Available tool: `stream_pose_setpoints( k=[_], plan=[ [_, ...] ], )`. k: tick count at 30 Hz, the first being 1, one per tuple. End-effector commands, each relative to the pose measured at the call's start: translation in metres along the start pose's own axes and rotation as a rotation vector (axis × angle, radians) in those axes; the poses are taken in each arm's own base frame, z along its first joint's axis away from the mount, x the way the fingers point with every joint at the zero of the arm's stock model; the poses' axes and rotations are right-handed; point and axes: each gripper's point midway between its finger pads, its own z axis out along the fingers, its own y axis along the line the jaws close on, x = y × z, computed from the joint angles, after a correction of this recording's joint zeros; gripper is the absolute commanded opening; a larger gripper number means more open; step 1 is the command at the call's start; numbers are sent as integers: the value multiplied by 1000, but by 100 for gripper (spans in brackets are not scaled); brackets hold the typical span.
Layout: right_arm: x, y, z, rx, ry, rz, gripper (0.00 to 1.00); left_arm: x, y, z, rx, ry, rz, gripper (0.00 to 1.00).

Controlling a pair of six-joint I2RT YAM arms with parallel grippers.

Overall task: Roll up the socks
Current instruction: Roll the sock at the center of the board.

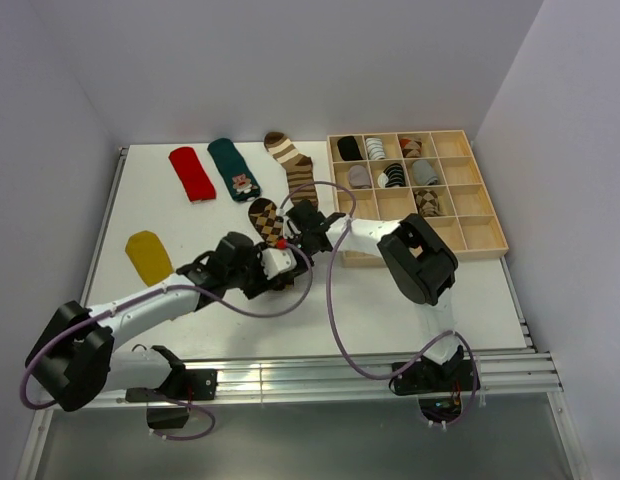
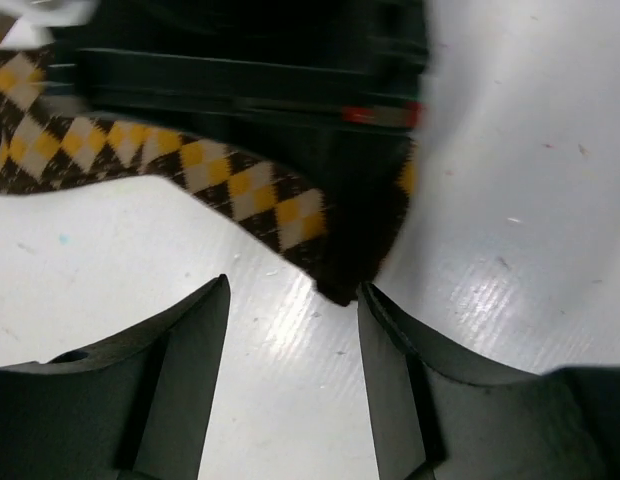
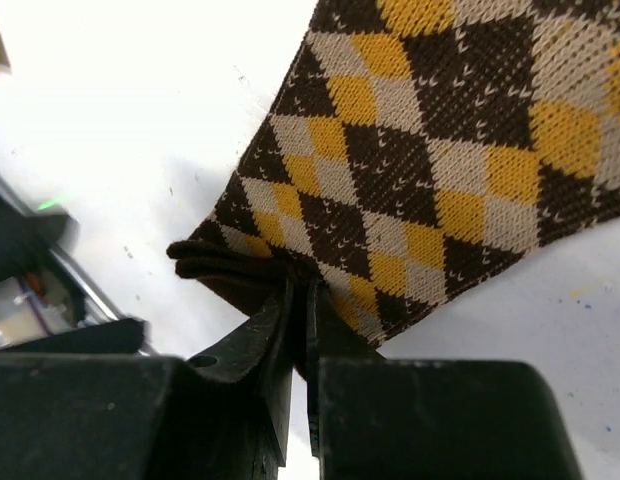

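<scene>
The brown argyle sock (image 1: 264, 218) lies on the white table beside the tray. My right gripper (image 1: 288, 234) is shut on its dark cuff edge; in the right wrist view the jaws (image 3: 300, 286) pinch the folded fabric of the sock (image 3: 430, 150). My left gripper (image 1: 278, 259) sits just in front of it, open, with nothing between its fingers (image 2: 190, 340). The sock's dark tip (image 2: 342, 270) hangs just past the left fingertips. Further back lie a red sock (image 1: 192, 173), a teal sock with a figure (image 1: 235, 168) and a striped sock (image 1: 293, 165). A mustard sock (image 1: 149, 256) lies at the left.
A wooden compartment tray (image 1: 477, 232) stands at the right with several rolled socks in its back cells. The right arm's elbow (image 1: 420, 262) hangs over the tray's near edge. A purple cable (image 1: 335, 300) loops over the table.
</scene>
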Motion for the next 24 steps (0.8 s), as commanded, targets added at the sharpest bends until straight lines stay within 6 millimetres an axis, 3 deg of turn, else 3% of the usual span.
stream_pose_setpoints(
  k=[1, 3, 13, 24],
  plan=[
    [43, -47, 9, 125, 180, 74, 5, -20, 4, -1, -110, -82, 135, 60],
    [42, -51, 9, 121, 200, 87, 6, -30, 2, 0, -123, -124, 162, 60],
    [41, -55, 10, 103, 265, 105, 6, -19, -35, 15, -41, -166, 325, 63],
    [41, -63, 13, 112, 293, 114, 5, -7, -44, 36, -49, -173, 423, 64]
  ],
)
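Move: The sock's cuff end, pinched in my right fingers, lies about 7 cm to the right of my left hand, level with it fore and aft and roughly 6 cm below. The sock's toe is some 13 cm ahead and 5 cm left of my right hand. From my left hand, the yellow sock lies about 22 cm left and 2 cm ahead; the striped sock is about 23 cm ahead and 10 cm right. I bring my open left hand down and in towards the folded cuff end, about 4 cm lower, nearly as far to the right and some 3 cm back, turning it about 15 degrees clockwise and tipping the fingers up by as much. My right hand keeps its pinch on the cuff almost in place, rolling forward some 10 degrees. ##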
